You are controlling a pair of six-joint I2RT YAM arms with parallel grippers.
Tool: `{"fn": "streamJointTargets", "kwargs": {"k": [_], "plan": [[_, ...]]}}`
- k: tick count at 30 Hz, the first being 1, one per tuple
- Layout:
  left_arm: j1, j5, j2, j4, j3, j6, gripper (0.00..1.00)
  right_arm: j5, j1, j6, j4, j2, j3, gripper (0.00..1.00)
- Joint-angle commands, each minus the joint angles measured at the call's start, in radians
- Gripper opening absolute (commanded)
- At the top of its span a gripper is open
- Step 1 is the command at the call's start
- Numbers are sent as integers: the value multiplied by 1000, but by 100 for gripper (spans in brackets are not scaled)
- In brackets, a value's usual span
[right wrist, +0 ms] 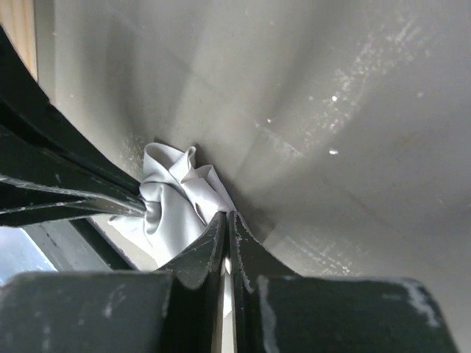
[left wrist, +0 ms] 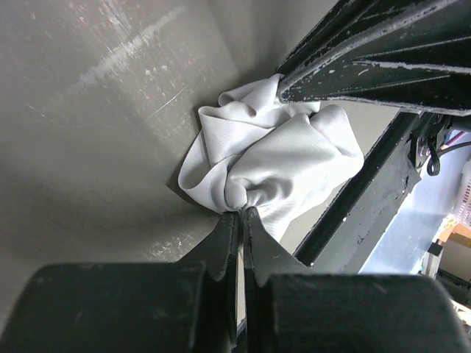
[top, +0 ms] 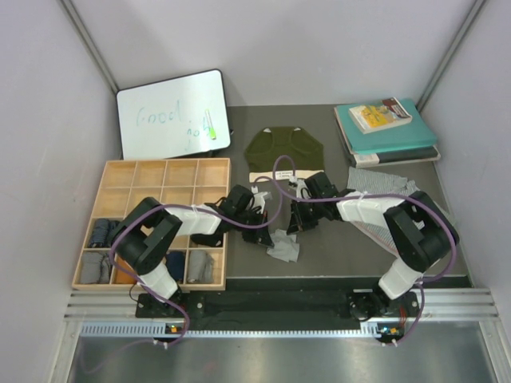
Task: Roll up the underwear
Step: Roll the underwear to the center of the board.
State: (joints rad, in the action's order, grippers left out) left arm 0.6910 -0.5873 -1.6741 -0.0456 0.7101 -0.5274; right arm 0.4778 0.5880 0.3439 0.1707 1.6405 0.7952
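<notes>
The light grey underwear (top: 283, 244) lies bunched between my two grippers on the dark mat. My left gripper (top: 263, 217) is shut on one edge of it; in the left wrist view (left wrist: 241, 212) the crumpled cloth (left wrist: 272, 158) sits just past the closed tips. My right gripper (top: 294, 223) is shut on its other edge, as the right wrist view (right wrist: 227, 215) shows, with the cloth (right wrist: 173, 195) to the left of the tips. The olive green underwear (top: 283, 148) with cream waistband lies flat behind them. The patterned underwear (top: 383, 185) lies at the right.
A wooden compartment tray (top: 164, 171) stands at the left, with rolled cloths in its front cells. A whiteboard (top: 172, 112) leans at the back left. Teal books (top: 387, 128) are stacked at the back right. Grey walls close in on both sides.
</notes>
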Motion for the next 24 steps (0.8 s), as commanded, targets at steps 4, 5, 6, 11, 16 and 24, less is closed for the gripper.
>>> {"fn": "streamJointTargets", "kwargs": {"k": [4, 5, 6, 11, 16, 24], "plan": [[2, 60, -39, 84, 28, 29, 0, 25, 36, 15, -63, -50, 42, 0], [2, 63, -42, 92, 31, 29, 0, 24, 50, 15, -65, -54, 41, 0], [2, 67, -44, 99, 35, 29, 0, 18, 58, 18, -63, -57, 39, 0], [-1, 72, -61, 119, 38, 18, 0, 7, 87, 24, -66, -96, 24, 0], [1, 72, -72, 124, 37, 4, 0, 1, 101, 26, -56, -143, -5, 0], [-4, 75, -75, 112, 32, -26, 0, 33, 137, 10, -30, -139, -24, 0]]}}
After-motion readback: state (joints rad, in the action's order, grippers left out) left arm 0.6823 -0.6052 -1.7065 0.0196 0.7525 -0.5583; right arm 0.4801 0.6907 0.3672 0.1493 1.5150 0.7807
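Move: The grey underwear is a small bundle on the board, its middle about 4 cm to the right of my left fingertips, 1 cm back and 1 cm lower; they hold its left edge. From my right hand, shut on its far edge, that middle lies some 5 cm back, 2 cm left and 1 cm below. The green underwear is about 21 cm ahead and 1 cm left of my right hand, the dark garment in the box some 22 cm left and 3 cm back. Keeping the far edge of the grey underwear pinched, I draw it up about 4 cm with my right hand, and also some 3 cm left and 2 cm back, over the bundle towards my left fingers. My left hand stays in place with its shut fingertips on the left edge and turns barely 5 degrees. ##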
